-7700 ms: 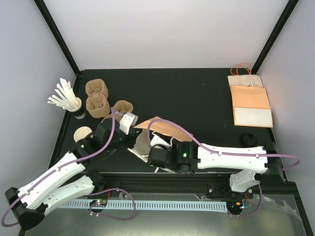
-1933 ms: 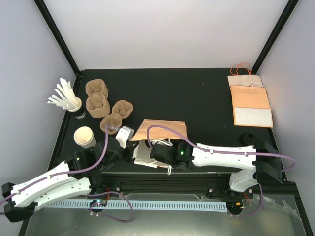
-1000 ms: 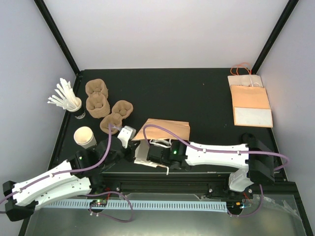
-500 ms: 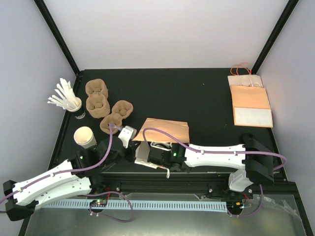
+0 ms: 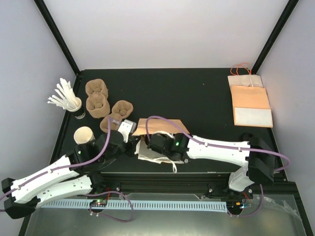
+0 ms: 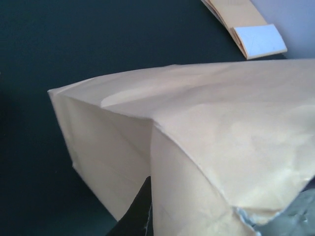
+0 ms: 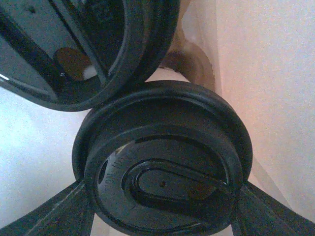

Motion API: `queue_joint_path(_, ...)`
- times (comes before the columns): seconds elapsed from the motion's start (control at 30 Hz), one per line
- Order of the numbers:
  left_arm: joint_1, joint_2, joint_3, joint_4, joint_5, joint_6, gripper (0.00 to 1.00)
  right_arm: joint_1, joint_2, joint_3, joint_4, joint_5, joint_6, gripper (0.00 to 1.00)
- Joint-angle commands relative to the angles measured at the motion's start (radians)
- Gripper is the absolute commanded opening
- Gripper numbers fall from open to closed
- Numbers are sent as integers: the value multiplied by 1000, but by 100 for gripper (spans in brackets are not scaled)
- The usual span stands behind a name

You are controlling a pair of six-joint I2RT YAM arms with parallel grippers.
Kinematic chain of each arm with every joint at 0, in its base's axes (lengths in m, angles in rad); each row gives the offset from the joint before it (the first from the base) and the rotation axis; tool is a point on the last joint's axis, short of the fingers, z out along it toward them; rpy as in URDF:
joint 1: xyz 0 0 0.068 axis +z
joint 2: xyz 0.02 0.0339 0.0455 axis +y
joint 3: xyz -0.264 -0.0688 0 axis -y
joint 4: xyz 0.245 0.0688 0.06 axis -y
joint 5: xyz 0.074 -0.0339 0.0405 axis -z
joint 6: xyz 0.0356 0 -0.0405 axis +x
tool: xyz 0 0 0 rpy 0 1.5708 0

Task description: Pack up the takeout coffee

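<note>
A brown paper bag (image 5: pixel 165 127) lies on its side on the black table, with its white-lined mouth (image 5: pixel 146 151) facing the arms. My left gripper (image 5: pixel 132 143) is shut on the bag's left mouth edge. In the left wrist view the bag (image 6: pixel 206 128) fills the lower right, and one dark fingertip (image 6: pixel 140 211) presses on a paper fold. My right gripper (image 5: pixel 152 144) reaches into the mouth. It is shut on the takeout coffee (image 7: pixel 162 167), whose black lid faces the camera between the two fingers (image 7: pixel 64 214). A second round black lid (image 7: pixel 88 49) sits just beyond, inside the bag.
Flat brown bags with handles (image 5: pixel 250 101) lie at the far right. Several cardboard cup holders (image 5: pixel 101 102) cluster at the left, beside a dark cup of white stirrers (image 5: pixel 69 102). A stack of white cups (image 5: pixel 84 136) stands near my left arm.
My right arm has pushed left and further into the bag mouth with the coffee. The left gripper has shifted slightly with the bag edge, and the bag has tilted a little.
</note>
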Motion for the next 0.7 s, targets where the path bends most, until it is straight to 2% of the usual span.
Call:
queue_joint_path(0.0, 17, 62, 152, -33, 82, -61, 2, -89, -6, 67, -58, -152, -71, 1)
queue_joint_path(0.27, 231, 188, 275, -91, 447, -107, 2, -195, 49, 221, -137, -356, -141, 1)
queue_joint_path(0.37, 324, 218, 281, -90, 550, -111, 2, -226, 89, 245, -130, -429, -160, 1)
queue_joint_path(0.47, 408, 242, 269, -78, 643, -114, 6, -255, 122, 250, -105, -460, -174, 1)
queue_joint_path(0.57, 476, 272, 269, -63, 695, -104, 18, -288, 146, 266, -82, -504, -190, 1)
queue_joint_path(0.67, 526, 307, 299, -64, 737, -72, 50, -309, 201, 329, -102, -558, -211, 1)
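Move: The left fingers pinch the left rim of the paper bag, which leans back towards the robot; its middle lies about 9 cm right, 2 cm ahead and 9 cm below. For the right hand, gripping a lidded cup inside, that middle is some 4 cm left, 2 cm ahead and 2 cm below; the other lidded cup sits 8 cm left, 2 cm ahead. From the left hand, the nearest cup carrier stands roughly 15 cm left, 8 cm ahead. Both hands arc forward about 5 cm, tipping 20 degrees down with bag and lidded cup; left fingers open. ##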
